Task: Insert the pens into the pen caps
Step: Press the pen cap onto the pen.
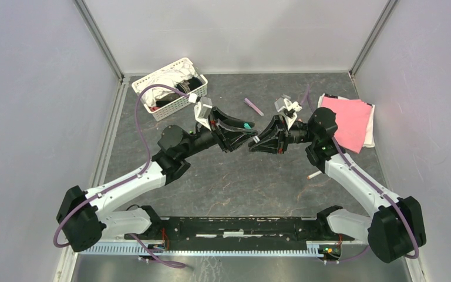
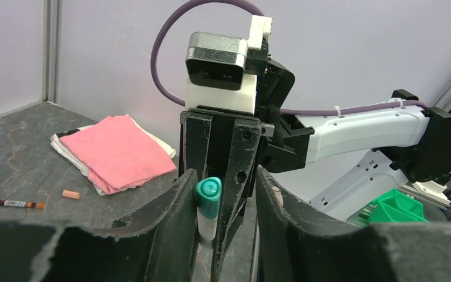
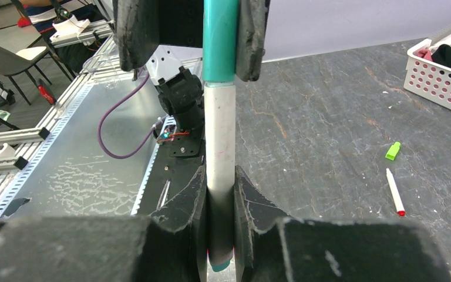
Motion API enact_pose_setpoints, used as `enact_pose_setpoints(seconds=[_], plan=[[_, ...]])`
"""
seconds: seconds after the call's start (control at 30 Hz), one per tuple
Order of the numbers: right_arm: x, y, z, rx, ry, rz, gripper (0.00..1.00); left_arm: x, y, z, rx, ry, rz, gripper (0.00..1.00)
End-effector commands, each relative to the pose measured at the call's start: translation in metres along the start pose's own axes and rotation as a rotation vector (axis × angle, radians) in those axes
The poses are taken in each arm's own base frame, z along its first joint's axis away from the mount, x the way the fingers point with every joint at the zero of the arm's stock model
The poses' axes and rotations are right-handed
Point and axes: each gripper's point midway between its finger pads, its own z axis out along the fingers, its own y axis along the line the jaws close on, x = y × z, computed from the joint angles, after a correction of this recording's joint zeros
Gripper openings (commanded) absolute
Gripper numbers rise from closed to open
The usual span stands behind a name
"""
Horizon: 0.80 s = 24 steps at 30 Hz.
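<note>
A white-barrelled pen (image 3: 220, 129) with a teal pen cap (image 3: 219, 41) seated on its end is pinched at the barrel by my right gripper (image 3: 220, 176), which is shut on it. Its teal tail pokes out below the jaws. My left gripper (image 2: 228, 176) faces it tip to tip over the table's middle (image 1: 243, 134). Its jaws stand partly closed around the cap (image 2: 209, 192): one finger (image 2: 179, 217) lies against the cap, the other (image 2: 282, 223) stands apart from it. The cap (image 1: 246, 126) also shows from above.
A green cap (image 3: 393, 150) and a red-tipped pen (image 3: 395, 191) lie near the white basket (image 1: 170, 88). A purple pen (image 1: 253, 106) lies at the back, another pen (image 1: 313, 174) beside the right arm. An orange cap (image 2: 70, 194) and a red pen (image 2: 9, 203) lie by the pink cloth (image 1: 346, 120).
</note>
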Motion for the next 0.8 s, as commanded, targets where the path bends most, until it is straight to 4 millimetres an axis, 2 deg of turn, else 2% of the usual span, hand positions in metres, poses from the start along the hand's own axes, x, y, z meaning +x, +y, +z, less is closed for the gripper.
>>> enact_pose_setpoints(seconds=[0.0,0.1,0.47,0.77], plan=[[-0.005,-0.001,0.000,0.001,-0.014,-0.027,0.00,-0.029,-0.015,0.004,0.046,-0.071,0.014,0.44],[-0.004,-0.001,0.000,0.001,-0.013,-0.023,0.00,-0.028,-0.014,0.005,0.043,-0.069,0.010,0.35],[-0.005,-0.002,0.001,0.002,-0.014,-0.025,0.00,-0.019,-0.009,0.008,0.032,-0.032,-0.001,0.28],[-0.004,-0.006,0.001,0.017,-0.010,-0.024,0.00,-0.003,-0.001,0.005,-0.007,0.034,-0.007,0.28]])
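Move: The teal pen cap, already on the upright pen, stands between the half-open left fingers, about 1 cm forward of the left hand point and level with it, nearer the front finger. The pen's white barrel is some 5 cm below that hand and about 1 cm to its right. From the right hand, which grips the pen low down, the cap is roughly 8 cm up, 1 cm forward and 1 cm left. The left fingers pinch the cap while easing about 1 cm forward and down; the right keeps the pen. ##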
